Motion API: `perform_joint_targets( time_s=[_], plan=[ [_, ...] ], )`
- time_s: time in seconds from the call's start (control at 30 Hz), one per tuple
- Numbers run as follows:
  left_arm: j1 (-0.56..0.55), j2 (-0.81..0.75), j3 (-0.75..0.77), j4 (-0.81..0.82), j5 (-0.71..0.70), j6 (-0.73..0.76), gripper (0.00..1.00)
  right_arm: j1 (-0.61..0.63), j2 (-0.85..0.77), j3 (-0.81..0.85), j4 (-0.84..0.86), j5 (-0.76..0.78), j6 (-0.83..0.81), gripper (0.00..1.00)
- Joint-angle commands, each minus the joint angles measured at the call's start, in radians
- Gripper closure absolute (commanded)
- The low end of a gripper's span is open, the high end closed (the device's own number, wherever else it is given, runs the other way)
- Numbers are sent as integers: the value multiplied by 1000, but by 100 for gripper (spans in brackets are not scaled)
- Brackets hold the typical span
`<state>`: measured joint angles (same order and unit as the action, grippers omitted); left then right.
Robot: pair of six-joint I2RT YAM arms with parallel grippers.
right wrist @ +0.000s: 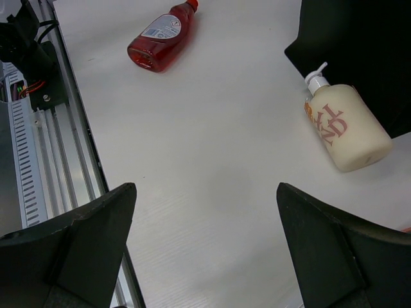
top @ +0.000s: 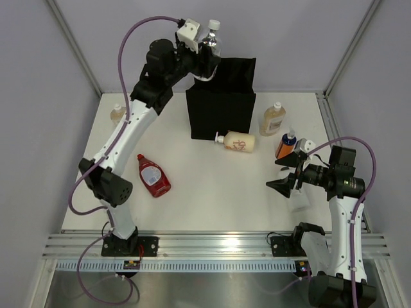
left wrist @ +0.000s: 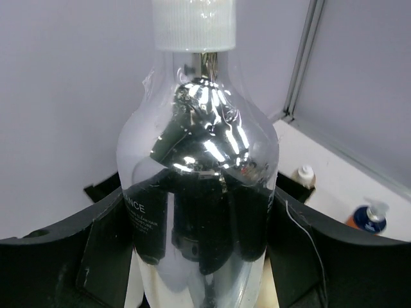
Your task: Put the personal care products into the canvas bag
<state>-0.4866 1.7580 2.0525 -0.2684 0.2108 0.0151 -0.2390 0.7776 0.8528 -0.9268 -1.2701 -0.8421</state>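
Observation:
My left gripper (top: 207,63) is shut on the shiny silver bottle (top: 210,40) and holds it upright above the back left rim of the black canvas bag (top: 221,102). In the left wrist view the bottle (left wrist: 199,160) fills the space between the fingers (left wrist: 64,263). My right gripper (top: 284,181) is open and empty at the right, its jaws wide apart over bare table (right wrist: 205,212). On the table lie a red bottle (top: 153,175), a cream pump bottle (top: 239,142), two amber bottles (top: 274,119) (top: 117,114), an orange spray (top: 286,144) and a flat white bottle (top: 300,199).
The white table (top: 205,199) ends in a metal rail (top: 212,242) at the near edge. Grey walls stand on both sides and behind. The red bottle (right wrist: 160,38) and cream pump bottle (right wrist: 343,128) show in the right wrist view, with the bag (right wrist: 359,38) beyond.

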Motion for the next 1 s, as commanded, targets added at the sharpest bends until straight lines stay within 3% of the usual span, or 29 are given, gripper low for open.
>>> perform_joint_targets(
  time_s=[0.0, 0.1, 0.27, 0.5, 0.73, 0.87, 0.9, 0.97],
  plan=[
    [-1, 113, 100, 322, 21, -53, 100, -10, 9, 3, -1, -29, -14, 0],
    [-6, 229, 152, 434, -28, -96, 100, -11, 15, 3, -3, -29, -14, 0],
    [-20, 422, 346, 382, -51, -127, 100, -11, 23, 0, -4, -29, -17, 1],
    [-53, 457, 241, 350, 16, -90, 99, -11, 37, 6, -17, -29, -31, 0],
    [-83, 488, 161, 284, 64, -30, 86, -11, 57, 11, -24, -31, -29, 0],
    [-83, 508, 150, 301, 61, -72, 61, -11, 60, 9, -20, -23, -28, 1],
    [-83, 515, 150, 302, 52, -92, 39, -11, 61, 9, -18, -20, -25, 1],
    [-83, 521, 149, 305, 50, -104, 29, -11, 63, 8, -10, -17, -18, 0]
  ],
)
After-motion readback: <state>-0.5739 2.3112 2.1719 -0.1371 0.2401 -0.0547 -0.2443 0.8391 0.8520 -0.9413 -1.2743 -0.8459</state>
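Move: I already hold the silver bottle in my left hand, high over the table. The canvas bag's mouth is about 7 cm ahead of this hand, 5 cm to its right and some 18 cm below. The cream pump bottle lies about 5 cm back, 10 cm right and 41 cm down; the clear bottle stands 24 cm right, 1 cm ahead, 36 cm down. From my idle right hand the mouth is about 32 cm ahead, 16 cm left and 4 cm up. I lower the silver bottle down into the canvas bag with my left hand, dropping some 24 cm: first forward, right and steeply down over the mouth, then slower, easing right and a little back as I sink deeper. My wrist tips down by about 20 degrees and my fingers keep their grip. ##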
